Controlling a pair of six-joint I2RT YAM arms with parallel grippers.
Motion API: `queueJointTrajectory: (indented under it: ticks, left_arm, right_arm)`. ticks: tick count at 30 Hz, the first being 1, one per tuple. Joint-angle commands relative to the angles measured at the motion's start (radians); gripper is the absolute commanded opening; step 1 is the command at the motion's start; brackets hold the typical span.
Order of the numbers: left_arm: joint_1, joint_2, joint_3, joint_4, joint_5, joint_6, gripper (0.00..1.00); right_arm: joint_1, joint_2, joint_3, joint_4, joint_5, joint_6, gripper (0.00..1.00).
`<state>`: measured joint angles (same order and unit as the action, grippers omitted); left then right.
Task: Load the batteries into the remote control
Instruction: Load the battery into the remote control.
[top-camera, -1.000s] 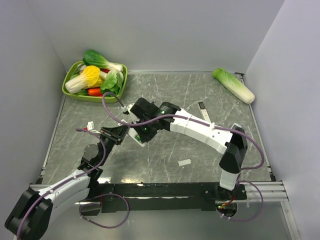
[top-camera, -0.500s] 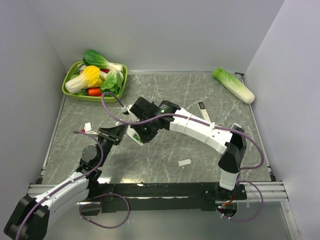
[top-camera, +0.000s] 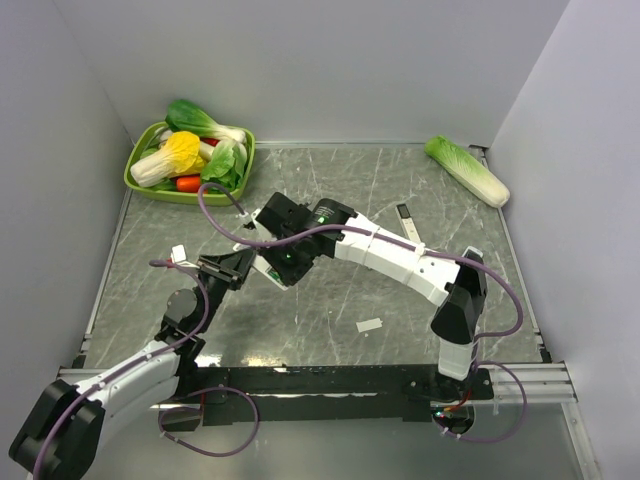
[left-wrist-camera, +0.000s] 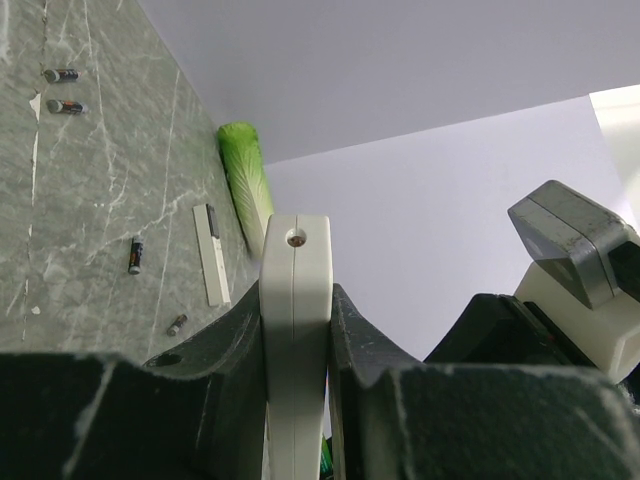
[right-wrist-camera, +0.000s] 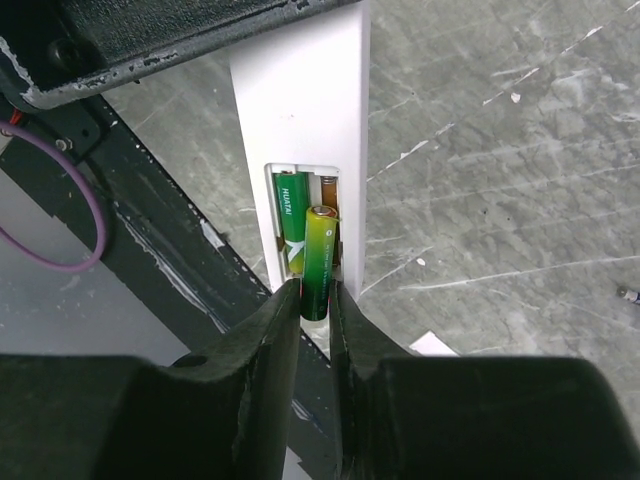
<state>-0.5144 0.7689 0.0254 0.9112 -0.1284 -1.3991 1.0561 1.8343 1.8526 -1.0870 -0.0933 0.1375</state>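
My left gripper (left-wrist-camera: 296, 300) is shut on the white remote control (left-wrist-camera: 296, 330), holding it edge-on and upright. From the right wrist view its back faces me, the battery recess open in the white body (right-wrist-camera: 300, 100). One green battery (right-wrist-camera: 289, 230) lies seated in the left slot. A second green battery (right-wrist-camera: 317, 260) leans into the right slot, its lower end between the fingertips of my right gripper (right-wrist-camera: 315, 300), which are opening. From above, both grippers meet at the table's left middle, left gripper (top-camera: 232, 268) and right gripper (top-camera: 280, 262).
A green tray (top-camera: 140, 180) of vegetables sits at the back left and a cabbage (top-camera: 467, 170) at the back right. A white remote with a black end (top-camera: 406, 218) and a small white piece (top-camera: 369, 325) lie on the table. Several loose dark cells (left-wrist-camera: 134, 255) lie scattered.
Both grippers stay together at the remote. The right arm's elbow has drifted slightly left, and the left arm has shifted a little.
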Motion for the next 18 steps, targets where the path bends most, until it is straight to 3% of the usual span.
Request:
queueJointTrajectory:
  ticks: [1, 18]
  left_arm:
    - [-0.004, -0.006, -0.176, 0.213, 0.038, -0.113, 0.02]
    - [-0.004, 0.006, -0.173, 0.167, 0.047, -0.173, 0.02]
  right_arm:
    - [0.007, 0.026, 0.037, -0.021, 0.029, -0.004, 0.3]
    - [0.007, -0.055, 0.016, 0.019, 0.092, -0.013, 0.61]
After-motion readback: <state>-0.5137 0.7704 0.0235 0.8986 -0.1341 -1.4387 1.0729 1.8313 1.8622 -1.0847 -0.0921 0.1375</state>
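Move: The right hand still has the green battery between its fingertips, its upper end already leaning in the remote's open slot, whose middle lies roughly 2 cm to the left, 1 cm ahead and 2 cm below. The seated battery is beside that slot, about 3 cm left of the hand, level fore and aft, 2 cm below. The battery cover lies about 21 cm to the right, 9 cm back and 17 cm down. From the left hand, the slot is some 7 cm right, 4 cm back and 3 cm below. Opening steadily, the right fingers widen by about a third of their full range and let go of the green battery; the left-hand finger comes well clear while the other stays close beside it. Meanwhile the right hand eases scarcely 1 cm left, back and up without turning noticeably. The left hand keeps its grip and holds the remote almost still. ##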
